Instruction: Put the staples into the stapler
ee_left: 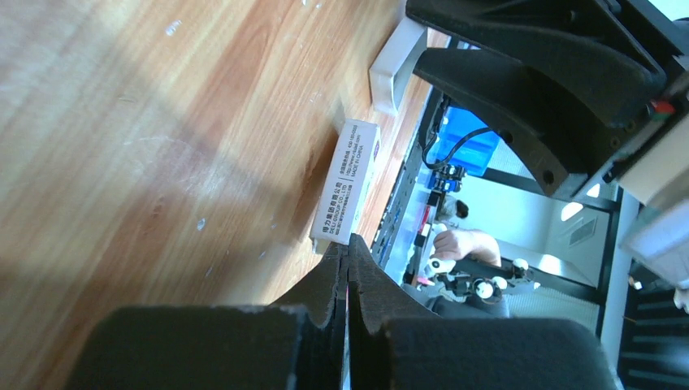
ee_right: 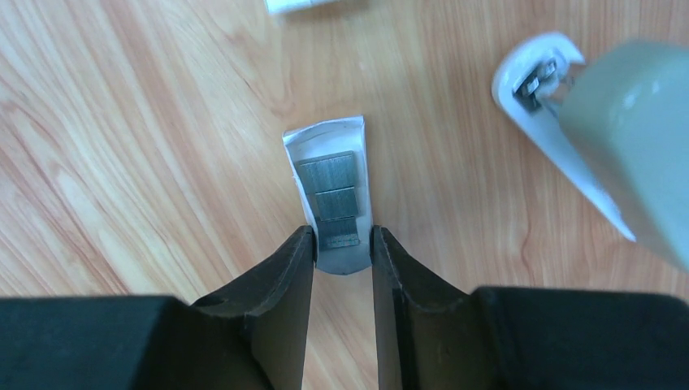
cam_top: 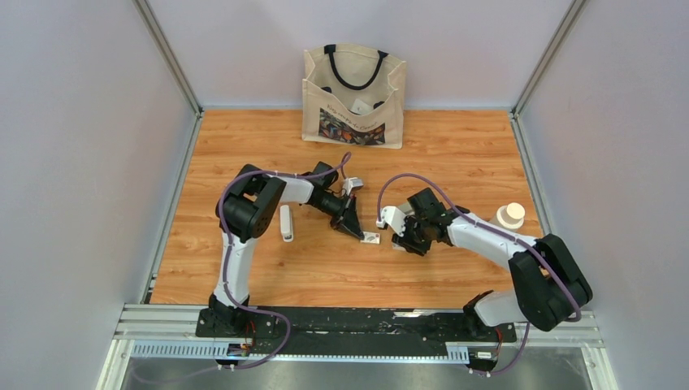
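Short grey strips of staples [ee_right: 329, 191] lie in a small white tray [ee_right: 302, 146] on the wood table. My right gripper [ee_right: 343, 240] has its fingers pressed against both sides of the tray's near end. In the top view this gripper [cam_top: 404, 241] is low at mid-table. An open white and grey-green stapler [ee_right: 561, 114] lies just right of the tray, and it also shows in the top view [cam_top: 392, 218]. My left gripper [ee_left: 348, 256] is shut and empty, with its tips just short of a white staple box [ee_left: 349, 183]. In the top view the left gripper [cam_top: 355, 227] points at that box [cam_top: 370, 238].
A second white stapler [cam_top: 285, 223] lies right of the left arm's upright part. A canvas tote bag [cam_top: 354, 96] stands at the back wall. A white round container [cam_top: 510, 215] stands at the right edge. Grey walls enclose the table on three sides.
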Robot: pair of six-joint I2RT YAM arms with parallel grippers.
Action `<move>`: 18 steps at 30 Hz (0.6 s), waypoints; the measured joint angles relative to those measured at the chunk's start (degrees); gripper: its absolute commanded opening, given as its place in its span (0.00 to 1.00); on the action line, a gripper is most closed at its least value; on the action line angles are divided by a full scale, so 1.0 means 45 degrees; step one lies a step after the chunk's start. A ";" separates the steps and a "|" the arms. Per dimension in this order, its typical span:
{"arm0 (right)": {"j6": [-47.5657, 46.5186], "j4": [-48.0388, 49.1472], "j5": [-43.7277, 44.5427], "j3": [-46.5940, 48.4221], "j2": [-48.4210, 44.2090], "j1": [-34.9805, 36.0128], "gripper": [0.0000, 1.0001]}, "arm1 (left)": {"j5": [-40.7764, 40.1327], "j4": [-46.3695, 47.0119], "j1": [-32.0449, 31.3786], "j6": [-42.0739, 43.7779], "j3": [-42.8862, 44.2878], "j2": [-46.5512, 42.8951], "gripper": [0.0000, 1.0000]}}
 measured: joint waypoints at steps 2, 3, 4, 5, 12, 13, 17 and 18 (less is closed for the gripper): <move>-0.0063 -0.0092 0.0151 -0.0204 -0.0287 -0.0301 0.33 | -0.0010 -0.0146 0.0131 0.0146 0.0107 -0.0034 0.00; -0.0102 -0.0112 0.0233 -0.0301 -0.0423 -0.0442 0.33 | -0.0010 -0.0267 0.0209 0.0233 0.0180 -0.0049 0.00; -0.0131 -0.0160 0.0316 -0.0403 -0.0573 -0.0612 0.33 | -0.0015 -0.0398 0.0311 0.0335 0.0272 -0.0063 0.00; -0.0151 -0.0185 0.0379 -0.0486 -0.0685 -0.0733 0.33 | -0.0034 -0.0505 0.0427 0.0427 0.0359 -0.0087 0.00; -0.0340 -0.0389 0.0753 -0.1277 -0.1870 -0.1554 0.34 | -0.0131 -0.1443 0.1365 0.1122 0.1073 -0.0209 0.00; -0.0345 -0.0408 0.0797 -0.1360 -0.2040 -0.1608 0.34 | -0.0160 -0.1593 0.1535 0.1229 0.1214 -0.0228 0.00; -0.0350 -0.0423 0.0840 -0.1535 -0.2521 -0.1807 0.34 | -0.0296 -0.2006 0.2132 0.1525 0.1768 -0.0243 0.00; -0.0350 -0.0423 0.0850 -0.1559 -0.2608 -0.1851 0.34 | -0.0340 -0.2064 0.2254 0.1574 0.1885 -0.0243 0.00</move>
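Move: The left hand pinches the staple box cover, with open table ahead of it; the tote bag stands some 31 cm ahead and 2 cm left, the white stapler about 4 cm ahead and 20 cm left. The right hand holds the staple tray low over the table; the green stapler lies roughly 10 cm straight ahead of it. From the left hand, the green stapler is about 8 cm ahead and 12 cm right. Forward and to its left, climbing a little, the left hand carries the pinched box cover some 9 cm off towards the tote bag, turning slightly counter-clockwise. The right hand, still gripping the staple tray, slides about 5.5 cm to its right at nearly the same height, easing to a stop with a slight clockwise turn. Both grips stay as they are. ##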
